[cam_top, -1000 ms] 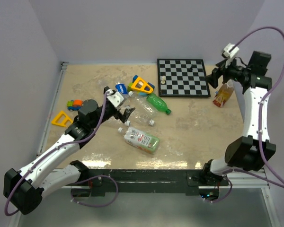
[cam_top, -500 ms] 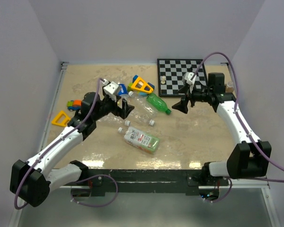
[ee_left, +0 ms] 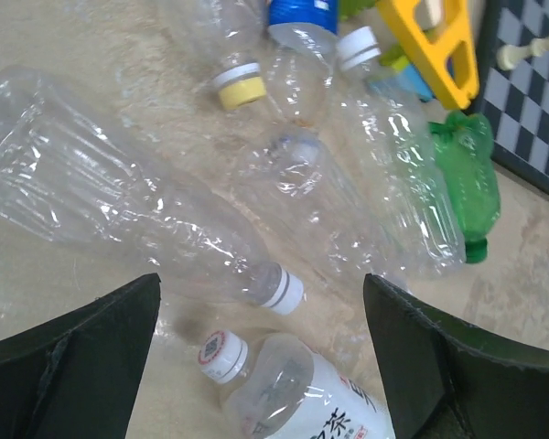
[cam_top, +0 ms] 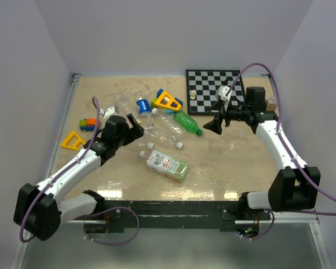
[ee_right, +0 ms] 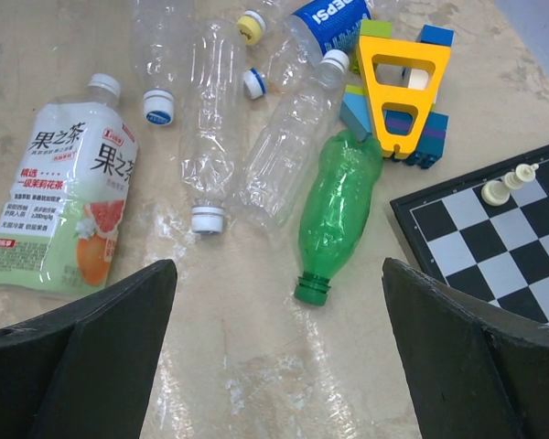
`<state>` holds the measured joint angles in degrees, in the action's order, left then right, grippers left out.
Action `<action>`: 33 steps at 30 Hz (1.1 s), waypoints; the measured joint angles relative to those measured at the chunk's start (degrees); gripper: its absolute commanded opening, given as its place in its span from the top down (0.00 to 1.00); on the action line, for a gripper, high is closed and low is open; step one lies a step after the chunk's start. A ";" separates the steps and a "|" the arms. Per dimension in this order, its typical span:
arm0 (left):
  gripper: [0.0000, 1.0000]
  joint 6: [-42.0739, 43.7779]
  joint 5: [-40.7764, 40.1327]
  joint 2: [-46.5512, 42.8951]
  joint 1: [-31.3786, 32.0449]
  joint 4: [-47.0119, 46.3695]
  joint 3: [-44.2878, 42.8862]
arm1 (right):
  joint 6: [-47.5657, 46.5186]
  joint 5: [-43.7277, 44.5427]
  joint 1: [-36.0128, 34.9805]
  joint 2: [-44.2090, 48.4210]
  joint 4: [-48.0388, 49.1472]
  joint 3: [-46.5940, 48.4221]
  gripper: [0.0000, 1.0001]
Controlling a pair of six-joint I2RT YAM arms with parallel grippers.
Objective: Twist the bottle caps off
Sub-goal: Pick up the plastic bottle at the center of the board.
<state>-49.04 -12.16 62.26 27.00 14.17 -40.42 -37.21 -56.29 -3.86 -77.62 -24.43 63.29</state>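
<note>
Several plastic bottles lie in a heap mid-table: clear bottles [cam_top: 169, 129], a green bottle [cam_top: 187, 122] and a labelled tea bottle [cam_top: 168, 166]. The bottle caps are on their necks: a white cap [ee_left: 284, 291] on a clear bottle, a red-ringed white cap [ee_left: 222, 355] on the tea bottle, a yellow cap [ee_left: 239, 87], and a green cap [ee_right: 312, 291]. My left gripper [cam_top: 138, 125] hovers open over the two white caps, touching nothing. Right of the green bottle, my right gripper [cam_top: 214, 124] also stands open and empty.
A chessboard [cam_top: 224, 84] with pale pieces [cam_top: 193, 94] lies at the back right. A yellow triangle toy [cam_top: 168, 101] with coloured blocks sits behind the bottles. A toy car [cam_top: 89, 123] and another yellow triangle [cam_top: 71, 140] lie at the left. Walls close three sides.
My left gripper has drawn back leftward, to the heap's left side. The right arm swung in from the back right corner to beside the green bottle, then stayed still.
</note>
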 measured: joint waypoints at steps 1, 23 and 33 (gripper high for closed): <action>0.02 -2.43 -1.40 2.01 -0.02 2.08 -1.77 | -0.09 0.00 0.00 0.00 -0.02 0.00 0.02; 0.08 -20.46 -7.58 29.03 -0.55 14.45 -12.94 | -0.94 0.00 -0.39 0.00 -0.20 -0.04 0.02; 0.56 -20.94 -8.22 29.86 -1.46 13.14 -12.94 | -1.55 0.02 -0.96 -0.02 -0.48 -0.04 0.02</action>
<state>-69.97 -20.38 92.12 25.54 27.31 -53.36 -38.76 -56.27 -4.82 -77.65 -24.91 63.24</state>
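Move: The clear empty bottle lies about 4 cm ahead of the open left hand, 6 cm to its left and 11 cm below. At table height too, the labelled bottle is some 8 cm back and 13 cm right, another clear bottle 4 cm ahead and 12 cm right, and the yellow-capped bottle 17 cm ahead and 4 cm left. From the right hand the clear empty bottle is roughly 37 cm left, 1 cm ahead and 19 cm below. Left hand sinks about 11 cm, tipping downward some 25 degrees, and closes its fingers around the bottle's cap-end shoulder. ##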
